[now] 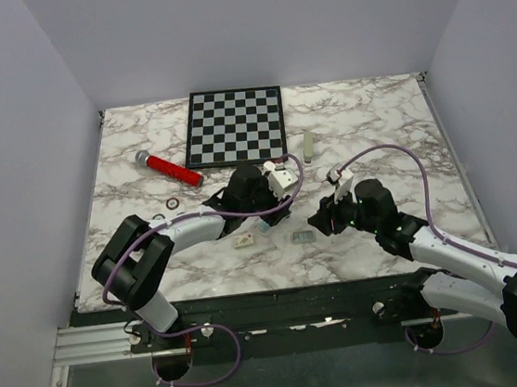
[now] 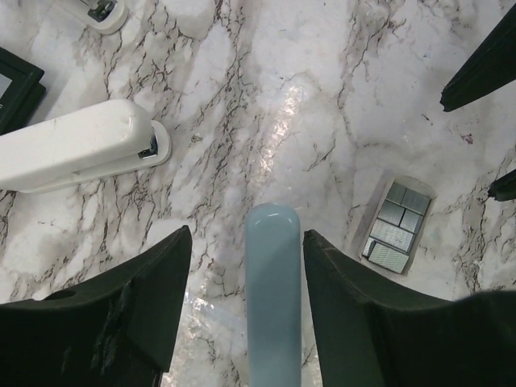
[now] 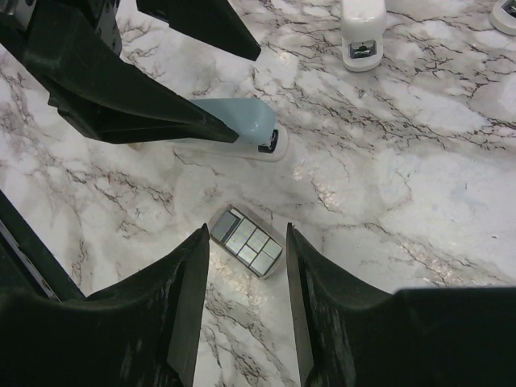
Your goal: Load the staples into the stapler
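Note:
A light-blue stapler [image 2: 272, 306] lies lengthwise between the fingers of my left gripper [image 2: 247, 232], which is open, with bare marble showing on both sides of the stapler. The staples [image 3: 247, 239], small silvery blocks in a pale tray, rest on the table just past the tips of my right gripper [image 3: 247, 230], which is open and holds nothing. In the top view the staples [image 1: 303, 236] lie between the left gripper [image 1: 270, 213] and the right gripper [image 1: 321, 221]. The blue stapler [image 3: 234, 121] sits partly under the left fingers.
A white stapler [image 2: 81, 153] lies behind the blue one, also seen as the white stapler [image 3: 360, 28]. Farther back are a chessboard [image 1: 235, 124], a red toy microphone [image 1: 170, 168], a pale bar-shaped item [image 1: 308, 146] and a small ring [image 1: 174, 203].

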### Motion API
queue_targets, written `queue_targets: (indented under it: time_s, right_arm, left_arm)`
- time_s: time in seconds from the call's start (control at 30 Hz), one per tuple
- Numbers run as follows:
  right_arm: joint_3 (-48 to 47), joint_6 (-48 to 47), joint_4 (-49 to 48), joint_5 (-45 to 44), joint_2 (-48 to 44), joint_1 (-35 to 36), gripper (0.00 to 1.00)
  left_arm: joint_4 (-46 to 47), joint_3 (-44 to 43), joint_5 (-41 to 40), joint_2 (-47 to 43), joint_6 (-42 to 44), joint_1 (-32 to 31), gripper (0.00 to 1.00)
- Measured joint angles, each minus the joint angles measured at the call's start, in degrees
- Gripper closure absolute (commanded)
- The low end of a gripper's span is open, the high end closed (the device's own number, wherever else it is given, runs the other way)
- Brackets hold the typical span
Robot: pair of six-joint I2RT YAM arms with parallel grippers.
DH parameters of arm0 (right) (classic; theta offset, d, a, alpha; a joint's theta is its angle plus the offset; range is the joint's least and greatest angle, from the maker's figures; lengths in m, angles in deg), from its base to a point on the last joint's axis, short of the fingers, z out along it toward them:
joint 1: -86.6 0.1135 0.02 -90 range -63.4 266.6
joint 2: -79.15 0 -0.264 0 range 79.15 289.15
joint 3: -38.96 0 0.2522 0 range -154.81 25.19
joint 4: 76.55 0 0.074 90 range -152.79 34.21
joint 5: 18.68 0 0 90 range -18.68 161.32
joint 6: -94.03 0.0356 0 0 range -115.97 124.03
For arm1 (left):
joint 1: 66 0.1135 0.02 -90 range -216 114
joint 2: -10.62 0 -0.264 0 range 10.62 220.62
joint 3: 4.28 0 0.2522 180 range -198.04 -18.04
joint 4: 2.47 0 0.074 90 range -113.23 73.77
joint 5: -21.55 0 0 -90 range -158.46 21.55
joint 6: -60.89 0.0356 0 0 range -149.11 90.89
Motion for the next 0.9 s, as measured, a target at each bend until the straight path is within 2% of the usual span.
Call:
queue_targets:
  time_s: [0.2, 0.23, 0.47, 0.53, 0.63, 0.9]
  right_arm:
    - [0.22, 0.22, 0.17, -0.24, -0.44, 0.00, 0.49]
    - [0.28, 0.28, 0.17, -0.24, -0.50, 0.00, 0.49]
    - [0.59, 0.66, 0.20, -0.33, -0.63, 0.00, 0.49]
    - [0.59, 0.68, 0.20, -0.35, -0.63, 0.00, 0.50]
    - [0.59, 0.94, 0.20, -0.35, -0.63, 0.00, 0.50]
    - [0.59, 1.51, 0.17, -0.33, 0.17, 0.00, 0.50]
  left_arm:
    - [-2.99, -1.79, 0.81, 2.95, 0.83, 0.00, 0.47]
    - [-3.15, -1.90, 1.03, 3.23, 0.85, 0.00, 0.54]
    - [-5.88, -3.58, 1.75, 5.81, 0.94, 0.00, 0.77]
    - [-6.32, -3.91, 1.73, 6.08, 0.98, 0.00, 0.86]
    - [-7.76, -4.79, 1.66, 6.49, 1.07, -0.02, 0.90]
    - [-12.66, -8.35, -0.13, 8.83, 1.09, -1.14, 0.91]
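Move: Just under the left hand lies the blue stapler, its middle about 5 cm below, 2 cm back and 2 cm to the left, with the head towards the fingertips. From that hand the staple tray is roughly 7 cm back, 4 cm right; the white stapler about 12 cm straight ahead; the small card box some 6 cm back and 12 cm left, all down on the table. From the right hand the blue stapler is about 12 cm left, 4 cm ahead and 8 cm lower. Sinking about 4.5 cm onto the blue stapler, the left hand brings its open fingers down on either side of the head and closes them until they pinch it. With that grip taken it goes on down another centimetre or so, slowly, pressing the head towards its base, while the fingers tip roughly 10 degrees steeper downward. ##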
